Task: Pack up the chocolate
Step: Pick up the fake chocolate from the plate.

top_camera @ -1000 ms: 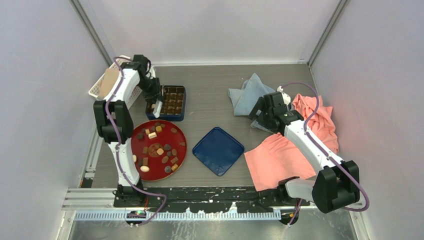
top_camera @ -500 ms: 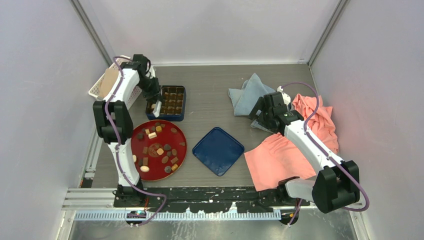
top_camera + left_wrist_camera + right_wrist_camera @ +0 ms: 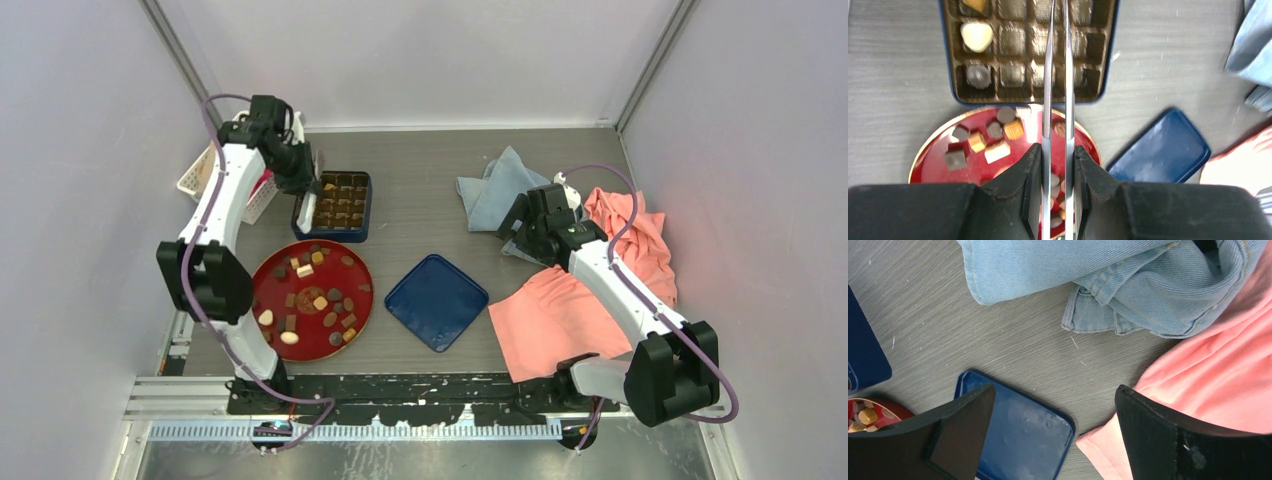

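Chocolate pieces (image 3: pixel 318 300) in brown, tan and cream lie scattered on the round red plate (image 3: pixel 358 268). In the left wrist view, the chocolate (image 3: pixel 997 151) shows on the plate (image 3: pixel 928 167) below the dark blue compartment box (image 3: pixel 1028 103). Three pieces sit in the box's left cells, among them a cream one (image 3: pixel 977 35). My left gripper (image 3: pixel 1058 150) is shut on metal tongs (image 3: pixel 1049 75), whose blades reach over the box; their tips are out of frame. From above, the left gripper (image 3: pixel 303 183) hangs at the box's (image 3: pixel 352 236) left edge. My right gripper (image 3: pixel 1055 392) is open and holds nothing.
A blue lid (image 3: pixel 436 300) lies right of the plate. Denim cloth (image 3: pixel 495 190) and pink cloth (image 3: pixel 600 290) cover the right side, around the right gripper (image 3: pixel 517 232). A white basket (image 3: pixel 195 180) stands at the back left, beside the left arm.
The left arm has risen, its elbow moving out to the left. The tong blades have come closer together. The right arm has not moved.
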Motion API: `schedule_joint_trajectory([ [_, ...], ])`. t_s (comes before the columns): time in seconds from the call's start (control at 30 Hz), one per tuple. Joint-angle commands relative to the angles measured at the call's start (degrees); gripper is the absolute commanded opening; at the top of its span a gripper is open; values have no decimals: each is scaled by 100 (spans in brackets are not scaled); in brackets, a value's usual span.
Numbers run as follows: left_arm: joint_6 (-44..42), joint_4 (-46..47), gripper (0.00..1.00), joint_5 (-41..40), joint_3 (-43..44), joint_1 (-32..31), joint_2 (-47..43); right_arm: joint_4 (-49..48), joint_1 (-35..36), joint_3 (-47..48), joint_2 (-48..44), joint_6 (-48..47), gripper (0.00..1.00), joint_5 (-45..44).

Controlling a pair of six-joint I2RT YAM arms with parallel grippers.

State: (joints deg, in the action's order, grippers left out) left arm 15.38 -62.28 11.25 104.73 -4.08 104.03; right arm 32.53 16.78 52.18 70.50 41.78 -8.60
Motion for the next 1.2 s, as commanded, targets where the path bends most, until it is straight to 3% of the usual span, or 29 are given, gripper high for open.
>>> schedule_joint_trajectory([
  [0.0, -293, -346, 1, -489, -612, -584, -890, -195, 28, 127, -148, -3, 95, 42],
  [0.4, 452, -739, 1, -212, -3273, -966, -2778, -280, 41, 138, -48, 34, 95, 95],
  [0.77, 1620, -1396, 11, -533, -4356, -1397, -3648, -492, 88, 81, 180, 160, 94, 226],
  [1.17, 1977, -826, 27, -507, -4800, -1658, -3671, -412, 140, 73, 87, 121, 94, 164],
])
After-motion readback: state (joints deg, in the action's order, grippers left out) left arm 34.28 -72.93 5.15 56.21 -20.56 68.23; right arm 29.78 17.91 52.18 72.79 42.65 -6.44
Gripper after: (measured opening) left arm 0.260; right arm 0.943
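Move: The left hand grips the tweezers at the box's left side, high over the table. The gold square chocolate near the plate's middle lies about 22 cm back, 3 cm to its right and 18 cm below. A dark chocolate sits 2 cm ahead and 3 cm right of that one, and a white bar 8 cm ahead and 4 cm left of it. The chocolate box's middle is about level with the left hand, 6 cm to its right. From the right hand, the gold square is some 46 cm left and 13 cm back. Carrying the tweezers in an unchanged grip, the left hand sweeps back from the box to over the red plate, about 27 cm in one quick run that slows almost to a stop near the end. It sinks some 8 cm on the way, most of it after the first third, while the wrist tips about 25 degrees so the fingers come to point nearly straight down, bringing the tweezer tips in towards the chocolates at the plate's middle, with no touch to be seen. ##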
